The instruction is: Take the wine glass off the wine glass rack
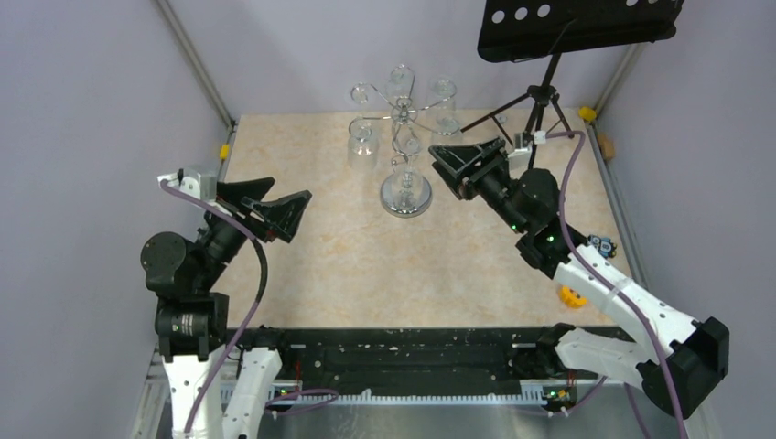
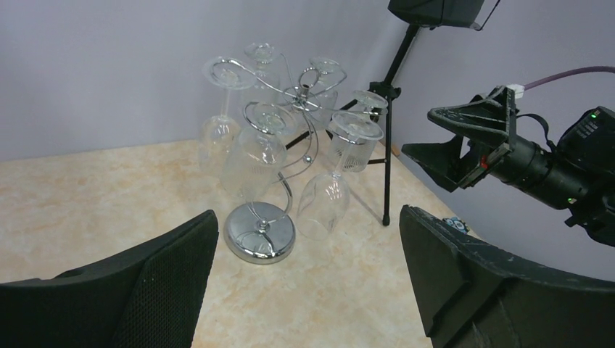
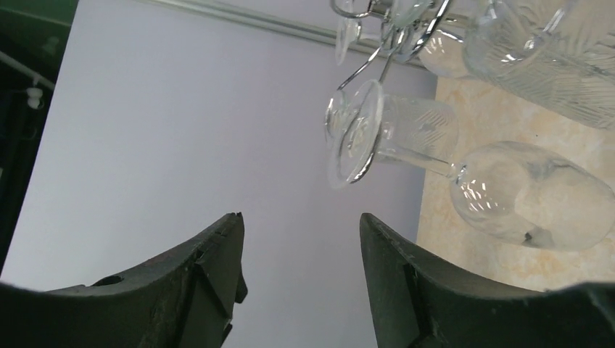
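The chrome wine glass rack stands at the back middle on its round mirrored base. Several clear glasses hang upside down from its curled arms. A plain wine glass hangs lowest on the side facing my right arm; in the right wrist view its bowl lies right of the fingers, its foot caught in a wire loop. My right gripper is open just right of the rack, nothing between its fingers. My left gripper is open, well left of the rack and apart from it.
A black tripod music stand rises at the back right, one leg landing close behind the rack. A small yellow object and a small blue item lie by the right wall. Grey walls close three sides.
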Tool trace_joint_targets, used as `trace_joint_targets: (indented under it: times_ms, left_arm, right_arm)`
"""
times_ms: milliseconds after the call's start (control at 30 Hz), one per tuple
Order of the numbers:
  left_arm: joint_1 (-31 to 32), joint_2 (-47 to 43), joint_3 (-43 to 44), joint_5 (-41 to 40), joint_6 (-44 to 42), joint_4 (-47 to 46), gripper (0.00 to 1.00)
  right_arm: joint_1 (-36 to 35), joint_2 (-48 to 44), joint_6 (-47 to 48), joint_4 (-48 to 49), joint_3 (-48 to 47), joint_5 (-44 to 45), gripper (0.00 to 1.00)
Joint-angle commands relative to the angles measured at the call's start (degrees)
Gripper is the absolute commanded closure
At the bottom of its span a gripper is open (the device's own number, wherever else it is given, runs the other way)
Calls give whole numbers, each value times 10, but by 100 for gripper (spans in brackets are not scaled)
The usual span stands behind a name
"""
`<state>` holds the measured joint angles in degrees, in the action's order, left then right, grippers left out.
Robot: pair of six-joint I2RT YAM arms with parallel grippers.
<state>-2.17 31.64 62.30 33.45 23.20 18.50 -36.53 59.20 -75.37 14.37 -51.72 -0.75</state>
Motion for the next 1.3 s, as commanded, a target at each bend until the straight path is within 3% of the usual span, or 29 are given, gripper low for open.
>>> trace_joint_targets:
  times_ms: [0,233,600,1133,1267]
  left_arm:
    - [-3,-2,-29,8,54,-75,2]
    - [-3,-3,-52,-4,62,-83,2]
    - [-2,-5,-58,-53,38,-60,2]
    - [-3,-14,-72,-105,37,-46,3]
    - [-3,-14,-67,-120,36,-33,3]
  right_arm:
    - [-22,28,-29,28,-16,87,38]
    - [-35,91,-53,30,-43,97,37]
    - [-38,105,-42,21,-61,142,50]
    - [-39,123,-28,-56,-119,135,100]
    - [-39,117,-34,-63,-118,146,100]
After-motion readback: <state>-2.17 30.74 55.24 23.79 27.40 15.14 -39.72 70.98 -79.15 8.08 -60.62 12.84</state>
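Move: Hanging upside down by its foot on the near side of the rack, the smooth wine glass has its middle about 7 cm ahead of the right hand, 4 cm left and 12 cm below, its foot only some 3 cm below. At similar height, a patterned glass hangs about 5 cm beyond it and 8 cm to its right, another 3 cm beyond it and 10 cm to its left. From the left hand the wine glass is roughly 20 cm ahead, 25 cm right and 14 cm below. Dipping about 5 cm and reaching some 4 cm forward and slightly left, the right hand brings its half-open fingers to the near rim of the glass's foot, then rises 2 to 3 cm while easing forward. It turns about 10 degrees clockwise, tips down as much, and closes fully, one finger above and one below, pinching the thin foot. The empty left hand, fingers open, drifts about 3 cm forward, down and slightly left. ##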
